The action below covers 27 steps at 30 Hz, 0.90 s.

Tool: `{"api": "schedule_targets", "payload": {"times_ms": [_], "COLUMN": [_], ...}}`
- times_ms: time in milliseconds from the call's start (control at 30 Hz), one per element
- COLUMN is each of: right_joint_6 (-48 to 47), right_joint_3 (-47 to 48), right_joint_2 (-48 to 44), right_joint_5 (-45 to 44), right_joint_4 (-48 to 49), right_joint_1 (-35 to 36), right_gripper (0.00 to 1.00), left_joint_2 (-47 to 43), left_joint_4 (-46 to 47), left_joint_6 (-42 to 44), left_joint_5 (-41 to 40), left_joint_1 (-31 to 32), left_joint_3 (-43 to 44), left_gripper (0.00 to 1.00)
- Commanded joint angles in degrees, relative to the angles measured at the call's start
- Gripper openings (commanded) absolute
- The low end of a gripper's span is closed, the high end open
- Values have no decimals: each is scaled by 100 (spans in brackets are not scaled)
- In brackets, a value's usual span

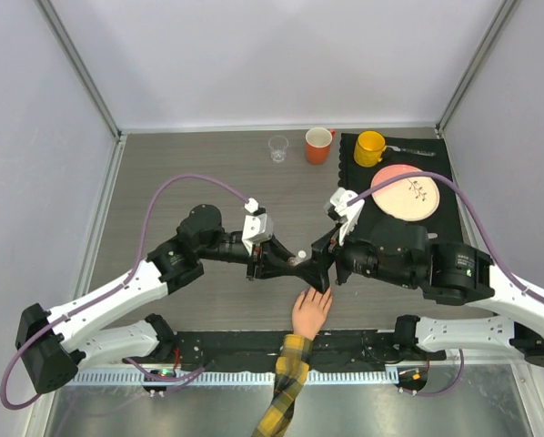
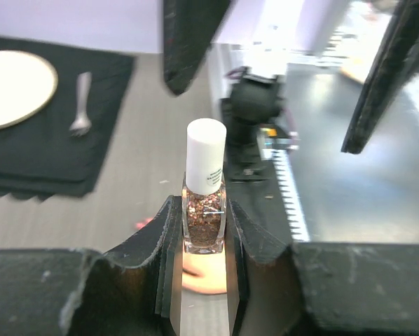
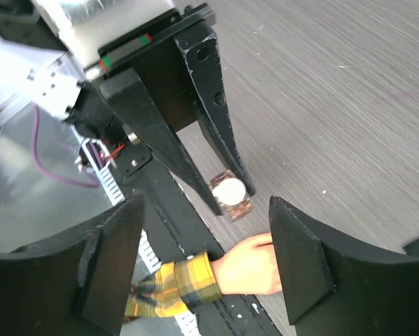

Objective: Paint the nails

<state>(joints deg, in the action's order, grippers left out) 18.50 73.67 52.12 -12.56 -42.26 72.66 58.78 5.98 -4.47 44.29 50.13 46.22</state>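
Observation:
A peach fake hand with a yellow-and-black plaid sleeve lies at the table's near edge, fingers pointing away. Its nails are too small to make out. My left gripper is shut on a square glitter polish bottle with a white cap, held upright high above the hand's fingertips. My right gripper stands open above the bottle and the hand, and nothing is between its fingers. From above, both grippers meet over the fingers, left and right.
At the back stand a clear cup, an orange mug and a yellow mug. A pink plate and cutlery lie on a black mat at the right. The black base rail runs along the near edge.

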Motion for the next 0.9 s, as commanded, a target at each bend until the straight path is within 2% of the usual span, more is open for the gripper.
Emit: {"api": "schedule_targets", "payload": {"times_ms": [0,67,200,300,567,667,800,833,867], "right_joint_6": [-453,-470,-602,-655,-699,-708,-699,-699,-699], "right_joint_3": [-11,7,-10,-10,-2,-10,16,7,-19], "right_joint_2": [-105,-97,-61,0,114,184,290,308,360], "right_joint_5": [719,824,1185,1527,1660,1669,1563,1520,1467], "right_joint_4": [280,262,288,367,447,438,333,298,271], "right_joint_1": [20,20,20,20,20,20,20,20,20], "right_gripper": [70,61,57,49,41,34,16,6,2], "left_joint_2": [-25,36,19,-16,-25,-42,-104,-174,-209], "left_joint_4": [492,510,676,685,677,685,501,449,335], "left_joint_6": [-335,-458,-625,-643,-643,-634,-468,-380,-292], "left_joint_5": [1238,1511,1696,1776,1758,1749,1487,1181,995], "left_joint_1": [-3,-3,-3,-3,-3,-3,-3,-3,-3], "left_joint_3": [335,379,371,371,370,371,388,388,379], "left_gripper": [0,0,0,0,0,0,0,0,0]}}
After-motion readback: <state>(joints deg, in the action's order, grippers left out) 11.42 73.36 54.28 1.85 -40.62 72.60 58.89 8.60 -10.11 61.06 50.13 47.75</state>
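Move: The nail polish cap sits roughly 2 cm ahead, 1 cm left and 3 cm below the right hand; the bottle body below it is also 2 cm ahead and 1 cm left, some 6 cm down. The left hand already grips that body, with the cap straight above its fingers by about 3 cm. From the left hand, the model hand lies some 25 cm lower, about 5 cm right and 2 cm back. The bottle's white cap gets pinched between the right fingers, which close from wide open as that hand moves back some 3 cm and left 2 cm, turning about 15 degrees counter-clockwise. Meanwhile the left hand keeps its hold on the bottle, bringing it back about 5 cm and up 2 cm while turning clockwise to meet the right gripper. ##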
